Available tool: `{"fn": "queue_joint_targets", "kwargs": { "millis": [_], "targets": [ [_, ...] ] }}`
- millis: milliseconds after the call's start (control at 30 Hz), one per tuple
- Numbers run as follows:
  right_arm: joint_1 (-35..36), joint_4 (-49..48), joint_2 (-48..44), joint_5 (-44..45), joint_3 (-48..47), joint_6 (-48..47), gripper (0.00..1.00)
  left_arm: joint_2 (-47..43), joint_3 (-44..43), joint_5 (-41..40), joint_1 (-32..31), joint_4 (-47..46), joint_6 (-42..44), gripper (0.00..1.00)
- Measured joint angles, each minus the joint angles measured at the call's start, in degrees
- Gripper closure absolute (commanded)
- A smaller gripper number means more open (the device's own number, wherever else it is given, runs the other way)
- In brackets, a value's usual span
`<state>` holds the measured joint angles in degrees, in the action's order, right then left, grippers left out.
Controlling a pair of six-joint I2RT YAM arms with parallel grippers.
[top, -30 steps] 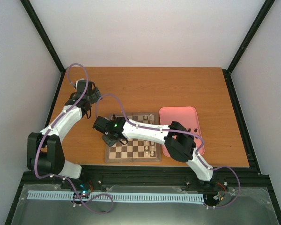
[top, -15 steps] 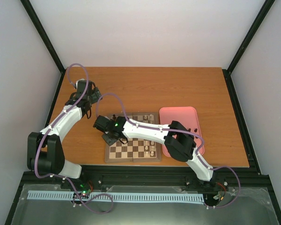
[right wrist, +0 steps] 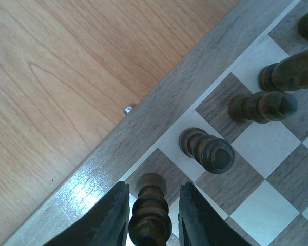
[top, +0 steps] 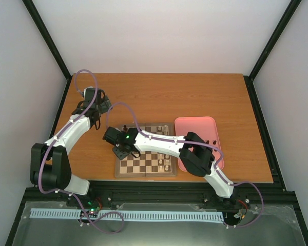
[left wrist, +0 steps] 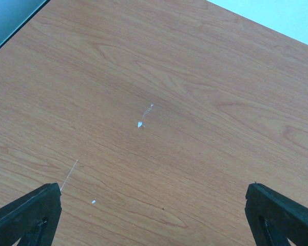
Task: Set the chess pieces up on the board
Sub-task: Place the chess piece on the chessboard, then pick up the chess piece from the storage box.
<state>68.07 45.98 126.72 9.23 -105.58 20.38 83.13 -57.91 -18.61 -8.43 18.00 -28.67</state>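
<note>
In the right wrist view my right gripper (right wrist: 154,187) straddles a dark chess piece (right wrist: 150,218) that stands upright on a dark edge square of the board (right wrist: 159,113). The jaws are slightly parted, with a thin gap showing at the right finger (right wrist: 195,220). Four more dark pieces (right wrist: 208,149) stand in a row along the same edge. From above, the right gripper (top: 119,152) is at the board's (top: 146,175) left edge. My left gripper (top: 95,100) hovers open over bare table, far left; its view (left wrist: 153,189) shows only wood.
A pink tray (top: 195,125) lies right of the board, partly under the right arm. Light pieces (top: 164,163) stand on the board's near right squares. Black frame posts border the table on both sides.
The right jaws have parted a little from the dark piece, which stays standing on its square. Neither arm has visibly shifted.
</note>
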Motion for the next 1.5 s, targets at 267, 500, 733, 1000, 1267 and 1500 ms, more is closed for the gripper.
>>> {"fn": "queue_joint_targets", "kwargs": {
  "millis": [267,500,733,1000,1267,1500],
  "targets": [
    [0.0,-0.5,0.0,0.0,0.8,-0.1,0.54,0.0,0.0,0.0,0.0,0.0,0.0,0.00],
    [0.0,-0.9,-2.7,0.4,3.6,-1.0,0.46,0.3,0.0,0.0,0.0,0.0,0.0,0.00],
    [0.0,-1.3,-12.0,2.8,6.9,-1.2,0.38,0.4,0.0,0.0,0.0,0.0,0.0,0.00],
    [-2.9,-1.2,-29.8,10.3,18.9,1.7,0.37,0.4,0.0,-0.1,0.0,0.0,0.0,0.00],
    [-11.9,6.7,-47.9,15.3,37.9,10.6,0.38,0.4,0.0,0.2,0.0,0.0,0.0,0.00],
    [-16.1,11.7,-57.8,11.9,52.0,17.7,0.39,0.4,0.0,0.6,-0.3,0.0,0.0,0.00]
  ]
}}
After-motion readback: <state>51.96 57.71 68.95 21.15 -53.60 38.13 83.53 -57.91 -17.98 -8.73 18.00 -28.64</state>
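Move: The dark piece stands between my right fingertips on its edge square, straight below and about 1 cm under my right hand; four dark pieces run ahead of it in its row, the next about 3 cm ahead and the second about 6 cm. The pink tray's middle lies some 36 cm to the right and 4 cm ahead, its lone near-corner piece roughly 30 cm right and 7 cm back. From my left hand the placed piece is about 22 cm back, 5 cm right and 11 cm down. I open my already loosening right fingers wider to clear the dark piece, then lift steeply some 13 cm and sweep about 32 cm right, high across the board towards the pink tray. On the way I turn my hand some 35 degrees clockwise, and I sink about 7 cm over the tray at the end, fingers open and empty. ##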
